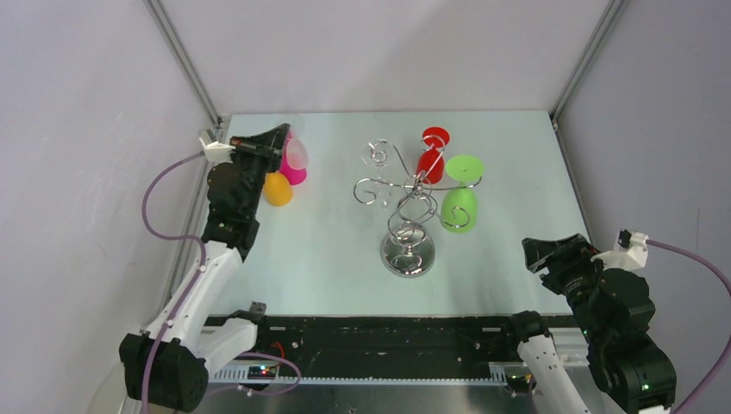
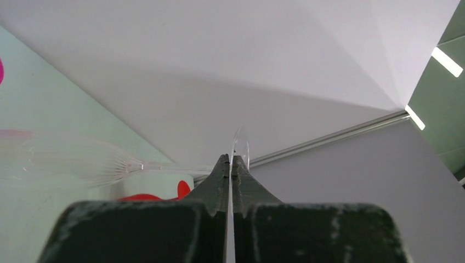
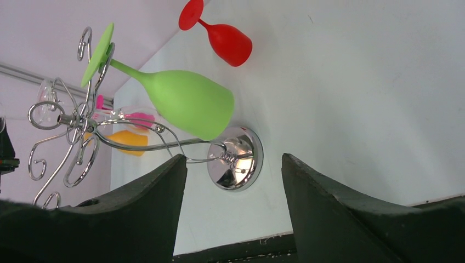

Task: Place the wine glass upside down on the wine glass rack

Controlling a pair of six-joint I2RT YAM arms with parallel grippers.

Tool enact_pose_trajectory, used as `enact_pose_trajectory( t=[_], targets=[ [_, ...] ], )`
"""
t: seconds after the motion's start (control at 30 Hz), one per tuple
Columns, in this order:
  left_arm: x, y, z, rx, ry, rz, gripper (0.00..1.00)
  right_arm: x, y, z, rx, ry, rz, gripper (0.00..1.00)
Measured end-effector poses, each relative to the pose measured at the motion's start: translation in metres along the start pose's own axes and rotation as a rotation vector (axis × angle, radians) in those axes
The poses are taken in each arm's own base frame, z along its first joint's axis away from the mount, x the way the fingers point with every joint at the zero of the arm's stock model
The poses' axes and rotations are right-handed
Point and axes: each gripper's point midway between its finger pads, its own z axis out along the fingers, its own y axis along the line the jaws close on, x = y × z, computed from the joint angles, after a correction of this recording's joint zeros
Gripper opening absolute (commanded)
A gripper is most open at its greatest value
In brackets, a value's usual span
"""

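A clear wine glass [image 2: 66, 164] lies sideways in the air, its stem running to my left gripper [image 2: 231, 158], which is shut on the thin foot disc [image 2: 240, 145]. In the top view that gripper [image 1: 278, 141] hovers at the back left, with the clear glass [image 1: 296, 153] above a pink glass. The chrome wine glass rack [image 1: 405, 207] stands mid-table on its round mirrored base [image 1: 408, 255]. Another clear glass and a green glass [image 1: 459, 209] hang on it upside down; a red glass stands upside down on the table behind it. My right gripper [image 1: 539, 253] is open and empty at the front right, its view facing the rack [image 3: 82, 131].
A pink glass [image 1: 293, 174] and an orange glass [image 1: 277, 189] rest on the table beside my left arm, close to the left wall. White enclosure walls with metal corner posts ring the table. A black rail runs along the near edge.
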Motion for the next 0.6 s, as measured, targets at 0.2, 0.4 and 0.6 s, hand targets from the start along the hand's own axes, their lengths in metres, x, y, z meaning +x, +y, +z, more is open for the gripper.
enact_pose_trajectory(
  t=[0.2, 0.4, 0.6],
  targets=[
    [0.003, -0.01, -0.018, 0.007, 0.04, 0.012, 0.0, -0.004, -0.003, -0.002, -0.005, -0.017, -0.002, 0.69],
    [0.005, -0.038, -0.047, 0.082, 0.092, 0.034, 0.0, -0.008, -0.006, -0.005, -0.013, -0.037, 0.004, 0.7],
    [0.033, -0.049, -0.073, 0.118, 0.239, 0.047, 0.0, -0.013, -0.015, -0.011, -0.023, -0.059, 0.024, 0.7]
  ],
)
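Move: The left gripper holds the clear glass bowl-down by its foot. The rack's free left hook lies about 15 cm back, 16 cm right and 4 cm lower; the rack hub about 11 cm back and 26 cm right. Well below the gripper, the magenta glass stands about 7 cm ahead and 3 cm left, the yellow one 1 cm ahead and 6 cm left. From the empty right hand, that hook is some 12 cm ahead, 31 cm left, 3 cm higher. Bring the left gripper back about 8 cm, drifting right by some 4 cm mostly towards the end, to carry the hanging glass away from over the magenta glass and towards the rack. Lift it a couple of centimetres along the way, turn the wrist about 15 degrees clockwise and keep the fingers shut on the foot. Ease the open right hand some 2 cm to its right. ##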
